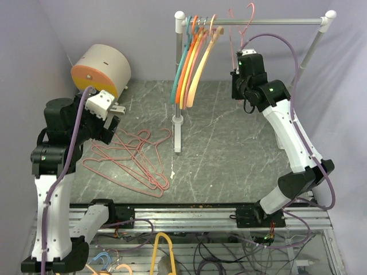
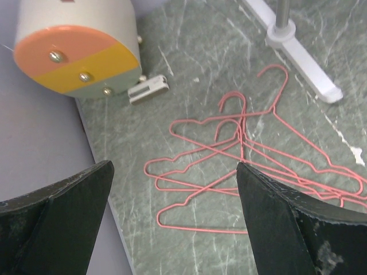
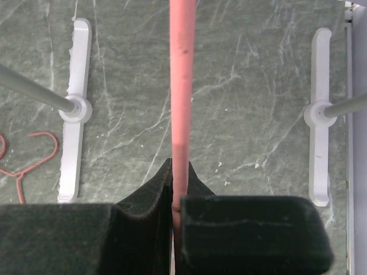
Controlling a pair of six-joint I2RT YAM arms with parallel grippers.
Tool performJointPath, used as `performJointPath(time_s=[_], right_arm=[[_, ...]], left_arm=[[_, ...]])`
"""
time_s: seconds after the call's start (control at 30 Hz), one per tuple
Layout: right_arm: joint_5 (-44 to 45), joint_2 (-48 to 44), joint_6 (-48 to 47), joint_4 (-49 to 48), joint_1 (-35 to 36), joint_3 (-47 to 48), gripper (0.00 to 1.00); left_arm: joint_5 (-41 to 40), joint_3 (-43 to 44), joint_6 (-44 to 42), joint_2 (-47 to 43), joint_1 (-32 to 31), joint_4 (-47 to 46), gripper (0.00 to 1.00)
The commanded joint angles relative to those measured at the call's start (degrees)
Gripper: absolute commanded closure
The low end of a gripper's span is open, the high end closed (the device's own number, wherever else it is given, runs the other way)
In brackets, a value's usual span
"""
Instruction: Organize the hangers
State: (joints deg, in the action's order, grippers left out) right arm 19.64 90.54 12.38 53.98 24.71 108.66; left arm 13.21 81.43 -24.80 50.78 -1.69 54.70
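Observation:
Several thin pink wire hangers (image 1: 135, 157) lie tangled on the grey table at the left, also showing in the left wrist view as a pile (image 2: 246, 154). My left gripper (image 1: 113, 117) hovers over the pile's left end, jaws wide open (image 2: 174, 166) and holding nothing. Teal, orange, pink, yellow and peach plastic hangers (image 1: 192, 63) hang at the left end of the silver rail (image 1: 275, 22). My right gripper (image 1: 238, 57) is raised just below the rail, shut on one pink wire hanger (image 1: 231, 31). Its wire (image 3: 182, 86) runs straight up from between the closed jaws (image 3: 178, 169).
A beige drum (image 1: 102, 69) with an orange and yellow face lies at the back left, a small white bracket (image 2: 148, 90) beside it. The rack's left post and white foot (image 1: 178, 137) stand mid-table. Both white feet (image 3: 74, 114) (image 3: 319, 114) lie below the right gripper.

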Motion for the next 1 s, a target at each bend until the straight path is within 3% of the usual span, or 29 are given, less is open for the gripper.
performJointPath(time_s=[0.0, 0.23, 0.33, 0.57, 0.83, 0.87, 0.9, 0.97], right_arm=[[-2.37, 2.01, -1.08, -1.68, -0.36, 0.72, 1.0], [-3.34, 3.89, -1.48, -3.11, -0.36, -0.82, 1.0], [-4.63, 4.74, -1.64, -3.1, -0.36, -0.73, 1.0], [-7.19, 3.32, -1.14, -4.69, -0.37, -3.25, 1.0], [-7.01, -2.27, -0.14, -9.1, -0.3, -11.56, 0.93], [-6.53, -2.62, 0.07, -9.18, -0.36, -12.08, 0.85], [-6.2, -3.12, 0.16, -9.26, -0.35, -12.6, 0.66], [-5.19, -4.7, 1.46, -9.99, -0.28, -14.25, 0.08]], left_arm=[[0.46, -2.69, -3.23, 3.31, 0.2, 1.46, 0.01], [5.59, -5.87, -7.64, 8.94, 0.22, 1.34, 0.01], [4.21, -7.19, -9.34, 12.3, 0.22, -1.43, 0.01], [10.22, -7.98, -22.57, 21.82, 1.47, -2.39, 0.01], [18.7, 1.24, -33.54, 40.45, 6.07, 0.16, 0.0], [19.12, 1.95, -34.09, 42.45, 6.09, -0.16, 0.01], [19.66, 2.78, -34.69, 44.28, 6.06, -0.51, 0.01], [21.41, 3.97, -37.15, 47.29, 6.06, -0.58, 0.02]])
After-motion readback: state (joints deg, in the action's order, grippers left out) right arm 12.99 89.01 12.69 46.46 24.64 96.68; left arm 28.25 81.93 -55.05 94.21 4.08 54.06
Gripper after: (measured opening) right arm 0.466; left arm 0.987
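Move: The right hand holds a pink hanger upright; the rail for its hook lies about 20 cm above and 4 cm ahead, with the row of hung hangers some 13 cm to its left. From the open left hand, the hook end of the red hanger pile lies about 10 cm ahead, 8 cm right and 35 cm below; the white bracket is 24 cm ahead and 2 cm left, the rack foot 14 cm ahead and 26 cm right. Right hand lowers its hanger 5 cm onto the rail, opens; left sinks 20 cm and forward towards hooks. ##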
